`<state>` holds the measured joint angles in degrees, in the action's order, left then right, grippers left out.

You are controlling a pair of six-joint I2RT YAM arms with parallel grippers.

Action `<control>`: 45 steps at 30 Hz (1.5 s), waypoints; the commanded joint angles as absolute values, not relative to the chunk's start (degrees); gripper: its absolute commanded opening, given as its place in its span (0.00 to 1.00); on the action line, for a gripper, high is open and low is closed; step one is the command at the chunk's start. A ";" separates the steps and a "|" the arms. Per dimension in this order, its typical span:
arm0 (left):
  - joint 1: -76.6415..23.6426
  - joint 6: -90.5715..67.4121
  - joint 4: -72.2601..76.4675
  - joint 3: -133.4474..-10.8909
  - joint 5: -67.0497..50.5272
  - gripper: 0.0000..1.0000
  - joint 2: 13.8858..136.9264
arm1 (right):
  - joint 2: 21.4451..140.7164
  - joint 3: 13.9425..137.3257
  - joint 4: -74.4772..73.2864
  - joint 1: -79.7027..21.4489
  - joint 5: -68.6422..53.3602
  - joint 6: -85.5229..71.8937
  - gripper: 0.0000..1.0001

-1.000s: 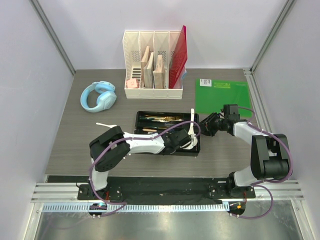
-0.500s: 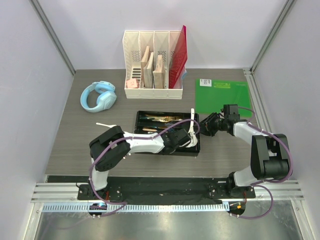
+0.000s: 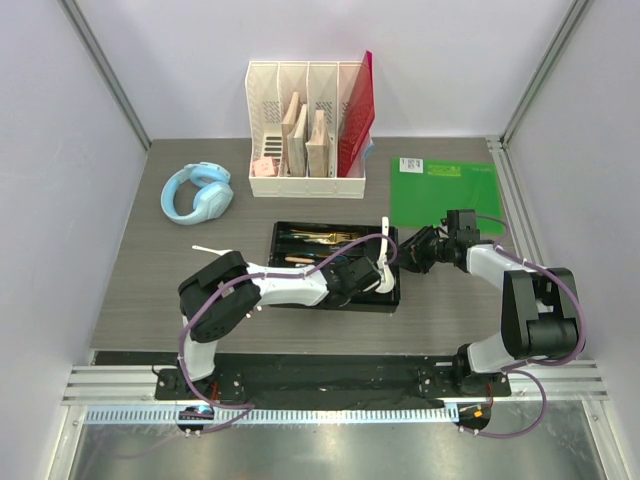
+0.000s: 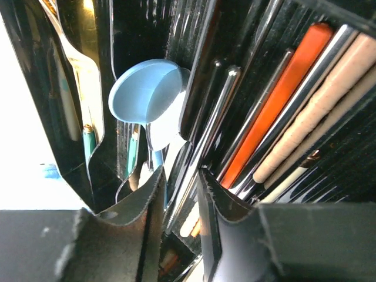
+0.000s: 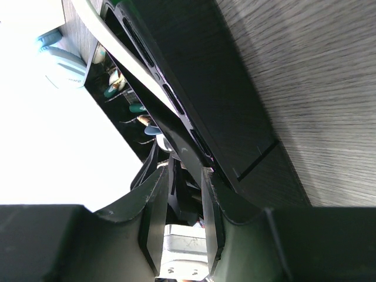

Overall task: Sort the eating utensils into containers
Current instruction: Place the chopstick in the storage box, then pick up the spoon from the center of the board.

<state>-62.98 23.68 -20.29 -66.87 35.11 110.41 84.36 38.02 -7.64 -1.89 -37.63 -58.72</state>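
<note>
The black tray (image 3: pixel 284 231) lies mid-table with several silver, gold and wood-handled utensils in its long compartments. My left gripper (image 3: pixel 377 277) hangs low over the tray's middle. Its jaws (image 4: pixel 179 188) are slightly open, with nothing gripped between them. Below them lie a pale blue spoon (image 4: pixel 147 94), silver handles, an orange-handled piece (image 4: pixel 276 100) and a gold fork (image 4: pixel 82 64). A white spoon (image 3: pixel 384 262) lies at the tray's right end. My right gripper (image 3: pixel 408 252) straddles the tray's right wall (image 5: pixel 194 76), partly open. A small white utensil (image 3: pixel 207 249) lies on the table to the left.
A white slotted file organizer (image 3: pixel 307 130) with wooden pieces and a red folder stands at the back. Blue headphones (image 3: pixel 198 192) lie back left. A green mat (image 3: pixel 445 195) lies back right, just behind my right arm.
My left gripper's jaws have parted from shut to slightly open over the tray's middle. The right arm has stayed still on the tray wall.
</note>
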 commanded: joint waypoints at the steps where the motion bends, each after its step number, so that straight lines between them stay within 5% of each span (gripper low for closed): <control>1: -62.58 20.92 -20.74 -69.08 35.42 0.30 107.93 | 83.23 37.00 -8.09 -1.93 -36.30 -58.71 0.35; 11: -59.94 7.05 -30.40 -74.87 28.13 0.38 101.35 | 83.85 37.26 -7.38 -1.93 -36.12 -59.15 0.35; 19: -54.50 -13.67 -33.21 -74.36 34.62 0.46 87.73 | 83.85 38.23 -6.68 -1.93 -36.30 -59.41 0.34; 26: -37.20 -38.72 -47.53 -70.95 33.49 0.45 77.79 | 83.50 38.32 -6.07 -1.93 -35.95 -59.76 0.34; 30: -24.82 -46.13 -53.51 -65.31 27.08 0.60 74.89 | 83.41 37.88 -5.45 -1.93 -36.30 -60.03 0.34; 37: -10.75 -59.58 -58.71 -53.10 14.89 0.62 69.28 | 83.06 35.25 -3.26 -1.93 -36.65 -61.17 0.35; 45: -8.70 -72.86 -67.41 -46.58 18.80 0.62 63.46 | 85.87 33.40 -0.35 -1.93 -38.49 -61.61 0.34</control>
<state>-9.28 -64.64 -62.39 -45.80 15.92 65.93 84.36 34.63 -0.84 -1.89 -39.38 -61.67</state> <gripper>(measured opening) 0.623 0.344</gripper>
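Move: The copper spoon lies out on the table, about 28 cm to the left of the left hand and 7 cm back, some 3 cm below the fingertips, which are now among the cutlery in the storage box. Short of it are the silver spoon, 20 cm left and 4 back, and the dark knife, 15 cm left and 2 back. A white spoon lies 25 cm left and 4 ahead. From the right hand the copper spoon is some 40 cm left, 10 back. The chopstick, already released in the storage box, is left behind as the left hand comes up about 18 cm with half-open fingers. It swings some 28 cm left over the box's left wall, sinks again and draws back about 10 cm to just above the copper spoon, the wrist turning well over 100 degrees counter-clockwise and the fingers spreading wider. ##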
